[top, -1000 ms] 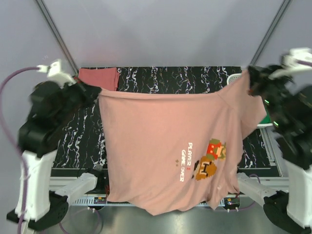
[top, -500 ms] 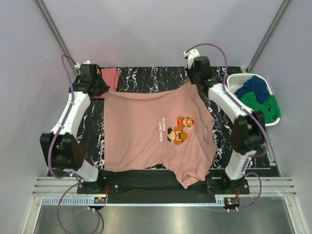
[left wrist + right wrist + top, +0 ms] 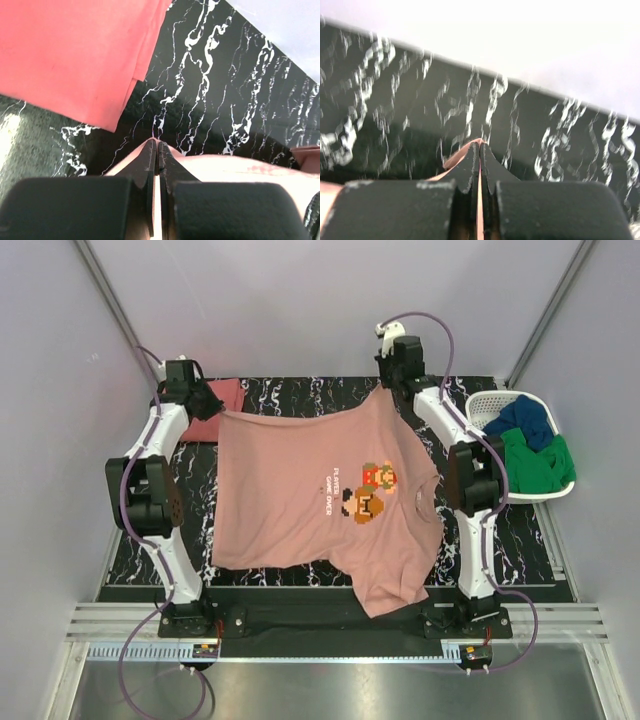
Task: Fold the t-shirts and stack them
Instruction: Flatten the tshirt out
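Observation:
A pale salmon-pink t-shirt [image 3: 300, 490] with a pixel-figure print hangs stretched between my two grippers over the black marbled table [image 3: 310, 392]. Its lower part drapes toward the near edge. My left gripper [image 3: 212, 406] is shut on its far left corner, and the pink cloth [image 3: 235, 170] shows pinched at the left gripper's tips [image 3: 156, 145]. My right gripper [image 3: 393, 390] is shut on the far right corner, a strip of pink cloth [image 3: 454, 159] caught at the right gripper's tips [image 3: 480, 145]. A folded coral-red t-shirt [image 3: 226, 393] lies at the back left, the same red cloth [image 3: 75, 55] just beyond my left gripper.
A white basket [image 3: 482, 403] at the right holds a blue garment [image 3: 522, 420] and a green one [image 3: 540, 465]. Both arms reach far out along the table's sides. Grey walls close in behind the table's far edge.
Both arms have swung from high near the camera out to the far edge, carrying the pink shirt back and down. Over the last half second the corners moved slightly farther back.

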{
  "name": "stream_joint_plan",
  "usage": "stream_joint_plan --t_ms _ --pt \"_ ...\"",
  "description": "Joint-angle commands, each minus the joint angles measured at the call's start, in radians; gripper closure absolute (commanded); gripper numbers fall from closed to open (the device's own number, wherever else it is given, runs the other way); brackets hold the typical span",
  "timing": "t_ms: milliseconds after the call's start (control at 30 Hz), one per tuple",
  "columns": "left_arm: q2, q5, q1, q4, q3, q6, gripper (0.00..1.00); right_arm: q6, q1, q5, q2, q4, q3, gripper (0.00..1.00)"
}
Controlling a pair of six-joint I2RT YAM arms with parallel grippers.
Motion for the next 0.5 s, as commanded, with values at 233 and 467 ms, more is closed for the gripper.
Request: stream_joint_plan --t_ms 233,467 --pt "-0.217 0.009 0.011 -0.052 0.376 0.028 1.00 -0.054 -0.002 0.149 -0.165 -0.068 0.492 1.00" --pt "-0.347 -0.005 0.009 -0.175 0.594 0.039 1.00 -0.104 -0.002 0.112 -0.431 -0.044 0.395 1.00"
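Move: Both hands already pinch the salmon t-shirt's far edge, roughly 15 cm above the table, while most of the shirt trails back towards the bases. Its middle lies some 21 cm back and 32 cm right of the left hand, or 31 cm back and 17 cm left of the right hand. The folded red t-shirt sits about 15 cm ahead and 11 cm left of the left hand. The white basket stands about 11 cm back and 43 cm right of the right hand. After a first creep forward of a centimetre or two, both hands sweep the pinched far edge of the salmon t-shirt steeply up by about 32 cm, gathering speed, drawing back towards the bases late in the rise, the right hand more than the left and also drifting a little to its right. Both grippers stay shut on the fabric and tip upward by some 30 to 35 degrees, so the fingers, slanting down before, come close to level. ##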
